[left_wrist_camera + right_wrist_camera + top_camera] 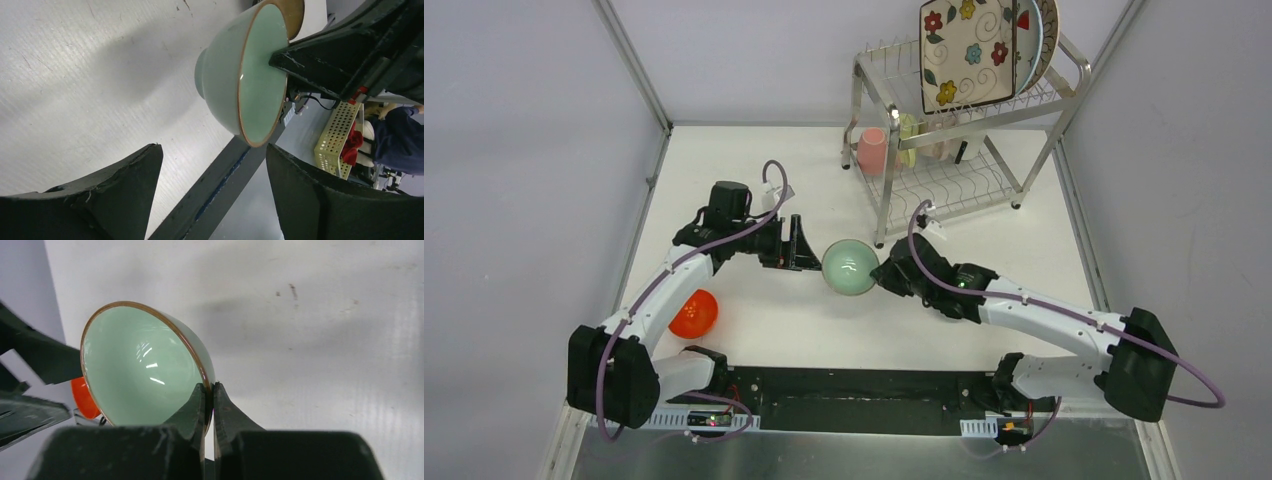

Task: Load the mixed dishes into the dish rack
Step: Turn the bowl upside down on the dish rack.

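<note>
My right gripper [882, 272] [210, 387] is shut on the rim of the mint bowl [849, 267] [135, 365], one finger inside and one outside. The bowl [235, 75] is held up in the air over the table's middle, its opening facing up. Just left of it, my left gripper [809, 245] [215, 147] stands open with nothing between its fingers, the bowl a little beyond the tips. An orange bowl [694, 313] [80, 397] lies by the left arm. The dish rack [888, 185] stands at the back right. Its top tier holds the square floral plate [969, 50] and a round plate [1046, 30].
A pink cup [872, 150] and a pale cup [909, 140] sit on the rack's lower tier, along with more small items I cannot make out. Grey walls close in the table on the left, back and right. The arms' black base plate [864, 385] runs along the near edge.
</note>
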Robot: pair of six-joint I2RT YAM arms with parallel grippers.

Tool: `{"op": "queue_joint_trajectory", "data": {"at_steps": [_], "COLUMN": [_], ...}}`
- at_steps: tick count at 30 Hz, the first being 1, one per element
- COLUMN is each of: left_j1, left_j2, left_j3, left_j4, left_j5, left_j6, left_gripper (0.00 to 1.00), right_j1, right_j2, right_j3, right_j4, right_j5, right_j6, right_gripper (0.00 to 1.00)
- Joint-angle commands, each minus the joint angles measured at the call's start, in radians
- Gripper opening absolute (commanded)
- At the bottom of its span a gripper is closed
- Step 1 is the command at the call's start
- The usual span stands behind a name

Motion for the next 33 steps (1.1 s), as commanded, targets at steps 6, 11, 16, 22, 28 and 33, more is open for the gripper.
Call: {"op": "queue_joint_trajectory", "data": {"at_steps": [6,11,16,22,28,33], "left_j1": [-0.010,-0.010,-0.010,-0.010,-0.010,-0.009], "left_j2": [0.049,0.023,-0.007,-0.016,-0.029,-0.046], "left_j3": [0.006,0.021,0.034,0.043,0.049,0.050], "left_j4": [0.020,-0.025,-0.064,-0.075,-0.080,-0.080], "left_j5": [0.030,-0.056,-0.126,-0.142,-0.136,-0.149], "left_j6": [-0.008,0.024,0.050,0.068,0.088,0.088], "left_gripper": [0.70,0.61,0.51,0.23,0.00,0.00], "right_j1": [0.072,0.097,0.140,0.167,0.167,0.167], "right_j2": [0.088,0.104,0.130,0.164,0.178,0.157], "right_j3": [0.190,0.197,0.223,0.262,0.255,0.213], "right_j4": [0.177,0.176,0.133,0.123,0.173,0.213], "right_j5": [0.036,0.059,0.144,0.167,0.095,0.065], "right_j6": [-0.047,-0.072,-0.114,-0.151,-0.195,-0.199], "right_gripper": [0.00,0.00,0.00,0.00,0.14,0.43]}}
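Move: The green bowl, its rim already pinched in the right fingers, lies about 6 cm to the right of the open left hand, level fore and aft and some 3 cm lower; its middle is about 5 cm left and 1 cm ahead of the right hand, at about the same height. The left gripper is about 12 cm left of the right hand, 1 cm ahead and slightly higher. On the table, the rack's near left foot is 5 cm ahead, 1 cm right and 13 cm below the right hand; the brown bowl is 17 cm right, 4 cm back and 11 cm below. Leftward about 8 cm and up some 5 cm, the right hand carries the green bowl to the left gripper, tipping its fingers upward and turning slightly counter-clockwise, and near the end opens its fingers about a third. The left hand sinks 3 cm, drifts 2 cm left while rolling its left side up some 10 degrees, and closes from wide open to pinch the bowl's near rim, one finger inside and one outside. ##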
